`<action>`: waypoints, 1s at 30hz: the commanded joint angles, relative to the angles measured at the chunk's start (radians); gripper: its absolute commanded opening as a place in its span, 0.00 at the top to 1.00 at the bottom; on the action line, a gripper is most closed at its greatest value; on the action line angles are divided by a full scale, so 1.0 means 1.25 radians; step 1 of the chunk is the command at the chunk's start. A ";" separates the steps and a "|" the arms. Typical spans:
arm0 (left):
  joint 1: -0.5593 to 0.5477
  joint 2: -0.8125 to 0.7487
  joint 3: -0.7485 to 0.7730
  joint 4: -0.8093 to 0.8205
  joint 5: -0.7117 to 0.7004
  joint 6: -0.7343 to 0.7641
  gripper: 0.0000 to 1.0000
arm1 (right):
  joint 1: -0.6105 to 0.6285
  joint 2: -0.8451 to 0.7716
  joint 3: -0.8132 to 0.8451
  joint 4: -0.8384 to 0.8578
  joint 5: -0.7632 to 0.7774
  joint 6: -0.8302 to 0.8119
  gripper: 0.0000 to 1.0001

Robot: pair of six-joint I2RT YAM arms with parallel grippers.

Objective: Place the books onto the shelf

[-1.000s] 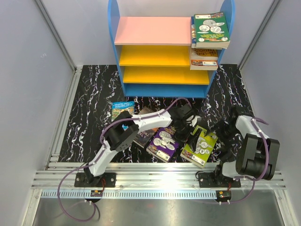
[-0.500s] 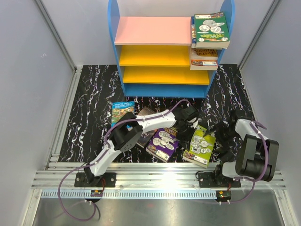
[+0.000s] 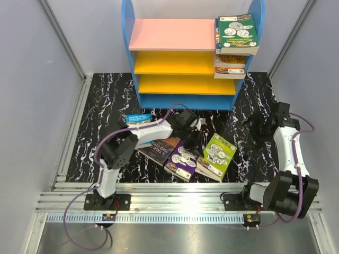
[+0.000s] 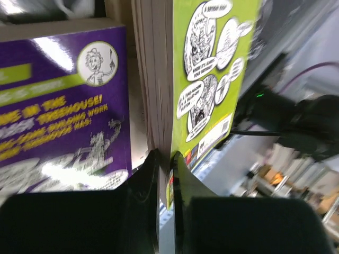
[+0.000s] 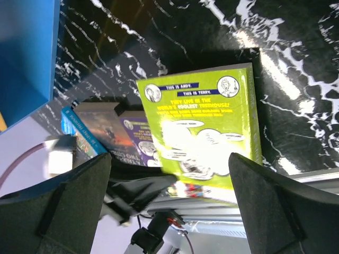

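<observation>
The lime book (image 3: 217, 156) lies tilted on the black marbled mat, and my left gripper (image 3: 195, 142) is shut on its left edge. In the left wrist view the jaws (image 4: 165, 165) pinch the lime book (image 4: 212, 69) at its cover and page edge, beside the purple book (image 4: 63, 106). The purple book (image 3: 183, 159), a dark brown book (image 3: 160, 148) and a blue book (image 3: 138, 120) lie to the left. The shelf (image 3: 183, 58) holds a stack topped by a green book (image 3: 237, 33) at its right end. My right gripper (image 3: 253, 127) hangs open, right of the lime book (image 5: 204, 137).
The shelf's blue side panel (image 5: 25, 53) is close on the left of the right wrist view. Grey walls enclose the mat on three sides. An aluminium rail (image 3: 180, 200) with the arm bases runs along the near edge.
My left gripper has shut on the lime book and dragged it left, towards the purple book. The right arm has drawn back from the book, up and towards the shelf, still open.
</observation>
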 commanded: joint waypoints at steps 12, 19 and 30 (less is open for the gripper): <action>0.129 -0.262 -0.164 0.325 0.125 -0.221 1.00 | 0.004 0.009 -0.185 0.071 -0.181 -0.007 0.00; 0.131 -0.264 -0.196 0.365 0.133 -0.242 1.00 | 0.021 -0.043 -0.284 0.277 -0.264 0.123 0.00; 0.137 -0.283 -0.212 0.379 0.141 -0.259 1.00 | 0.139 -0.057 -0.239 0.387 -0.205 0.219 0.86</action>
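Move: Low over the table, the left hand already grips the lime book near its lower left edge; the book's middle is about 8 cm to its right, 1 cm ahead and 3 cm below. From the open right hand that book lies roughly 12 cm left, 7 cm back and 10 cm lower. The purple book sits some 9 cm left of the left hand and 1 cm nearer the bases, the dark book about 20 cm left and 5 cm ahead. Lifting the lime book's left side, the left hand keeps its pinch and rises about 10 cm, drifting forward and a little left while its fingers tip up towards level, then nearly holds. The right hand sweeps left 8 cm, dipping down and back, then coming forward again; its fingers swing in under to the left and close from wide open around the spine. ##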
